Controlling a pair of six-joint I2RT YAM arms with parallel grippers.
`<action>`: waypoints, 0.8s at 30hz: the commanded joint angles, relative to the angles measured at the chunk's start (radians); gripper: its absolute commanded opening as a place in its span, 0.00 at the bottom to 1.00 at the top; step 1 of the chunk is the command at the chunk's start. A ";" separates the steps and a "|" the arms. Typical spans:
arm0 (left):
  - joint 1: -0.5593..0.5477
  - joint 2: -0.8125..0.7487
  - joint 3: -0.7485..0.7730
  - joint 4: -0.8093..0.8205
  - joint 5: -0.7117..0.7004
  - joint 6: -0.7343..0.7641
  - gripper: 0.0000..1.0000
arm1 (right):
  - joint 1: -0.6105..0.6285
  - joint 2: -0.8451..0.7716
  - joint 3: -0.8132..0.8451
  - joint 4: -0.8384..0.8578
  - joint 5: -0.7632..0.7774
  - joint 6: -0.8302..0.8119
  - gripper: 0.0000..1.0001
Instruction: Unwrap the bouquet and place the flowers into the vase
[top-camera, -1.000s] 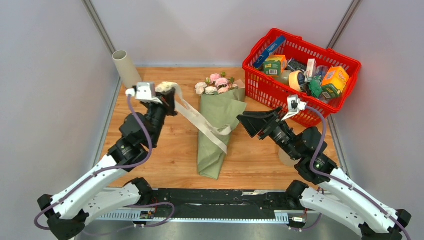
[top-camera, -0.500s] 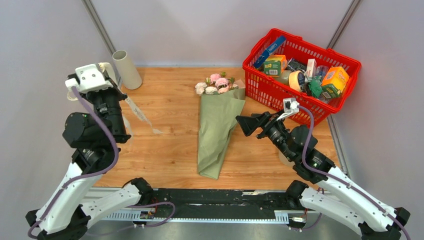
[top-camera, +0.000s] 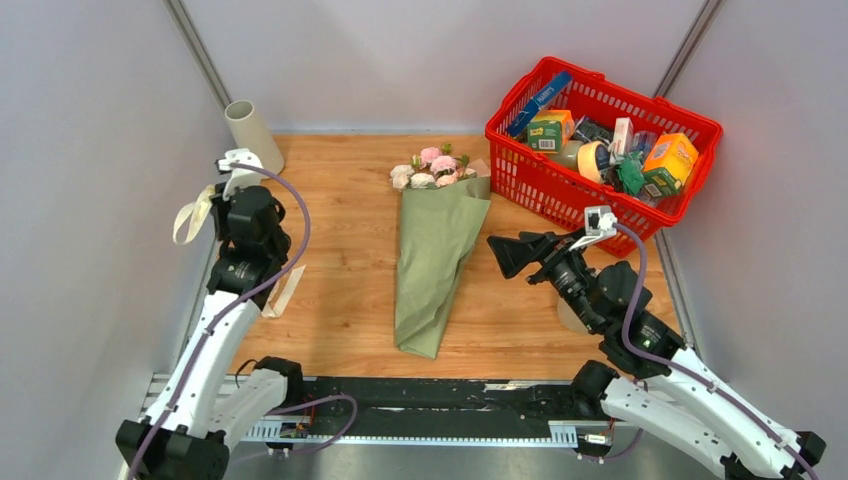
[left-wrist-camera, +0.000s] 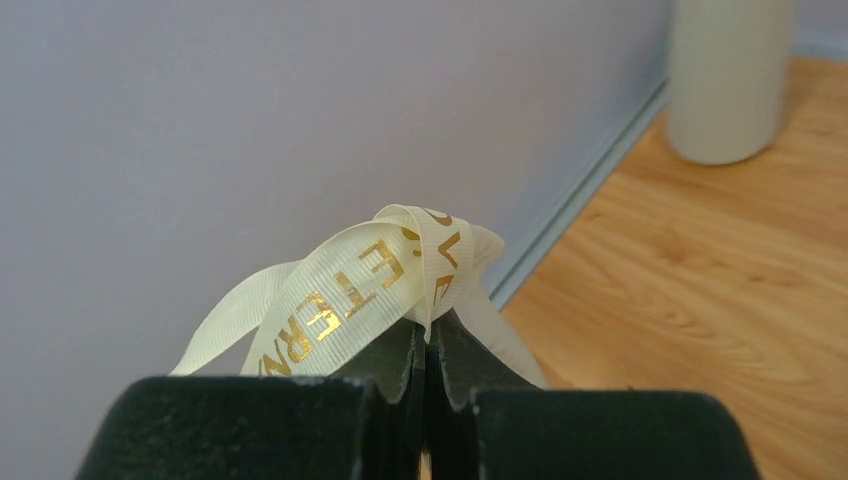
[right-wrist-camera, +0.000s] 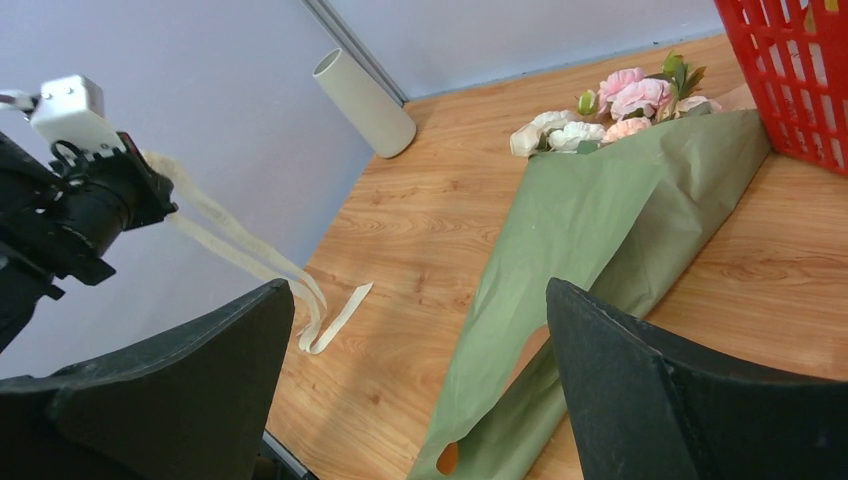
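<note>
The bouquet (top-camera: 432, 262) lies on the wooden table in its sage-green paper (right-wrist-camera: 590, 235), with no ribbon round it. The flowers (top-camera: 430, 168), pink and cream roses (right-wrist-camera: 610, 105), stick out of its far end. My left gripper (left-wrist-camera: 428, 325) is shut on the cream ribbon (left-wrist-camera: 345, 290) with gold lettering. It is held up by the left wall (top-camera: 216, 200), and the ribbon's tail (top-camera: 283, 295) hangs down to the table. The off-white vase (top-camera: 252, 137) stands in the far left corner (right-wrist-camera: 365, 100). My right gripper (right-wrist-camera: 420, 290) is open and empty, just right of the bouquet's middle (top-camera: 505, 255).
A red basket (top-camera: 560, 192) full of boxes and packets sits at the far right, close to the bouquet's top. A tan roll (top-camera: 570, 318) lies partly hidden under my right arm. Grey walls close the table on the left, back and right.
My left arm has swung left to the wall, pulling the ribbon clear of the bouquet. My right gripper has opened wide and drawn back slightly to the right.
</note>
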 joint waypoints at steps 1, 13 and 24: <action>0.163 -0.083 -0.015 0.022 -0.100 -0.019 0.00 | 0.005 -0.027 -0.012 -0.003 0.025 -0.047 1.00; 0.260 -0.129 0.145 0.327 -0.143 0.454 0.00 | 0.005 -0.064 -0.010 -0.014 0.008 -0.140 1.00; 0.260 -0.043 0.160 0.033 -0.008 0.195 0.00 | 0.004 -0.122 -0.021 -0.046 0.048 -0.156 1.00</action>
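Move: The left hand, still pinching the ribbon high over the left part of the table, is taking it to the table's left edge, about 9 cm to its left, level with it in reach and some 33 cm below. The vase stands roughly 41 cm ahead and 7 cm to the left, about 23 cm lower; the bouquet's middle lies about 13 cm ahead and 37 cm to the right, 31 cm below. From the right hand that stretch of edge is about 56 cm left, 7 cm ahead and 31 cm down. The left hand keeps its shut grip on the ribbon and sweeps left and back with a slight dip, then climbs steeply while still drawing back, ending about 13 cm higher, 10 cm back and 8 cm farther left, out towards the left wall and away from the vase and bouquet, the wrist turning some 20 degrees counter-clockwise as the fingertips tip up. The right hand, empty and wide open, drifts a couple of centimetres to the right, away from the bouquet. ##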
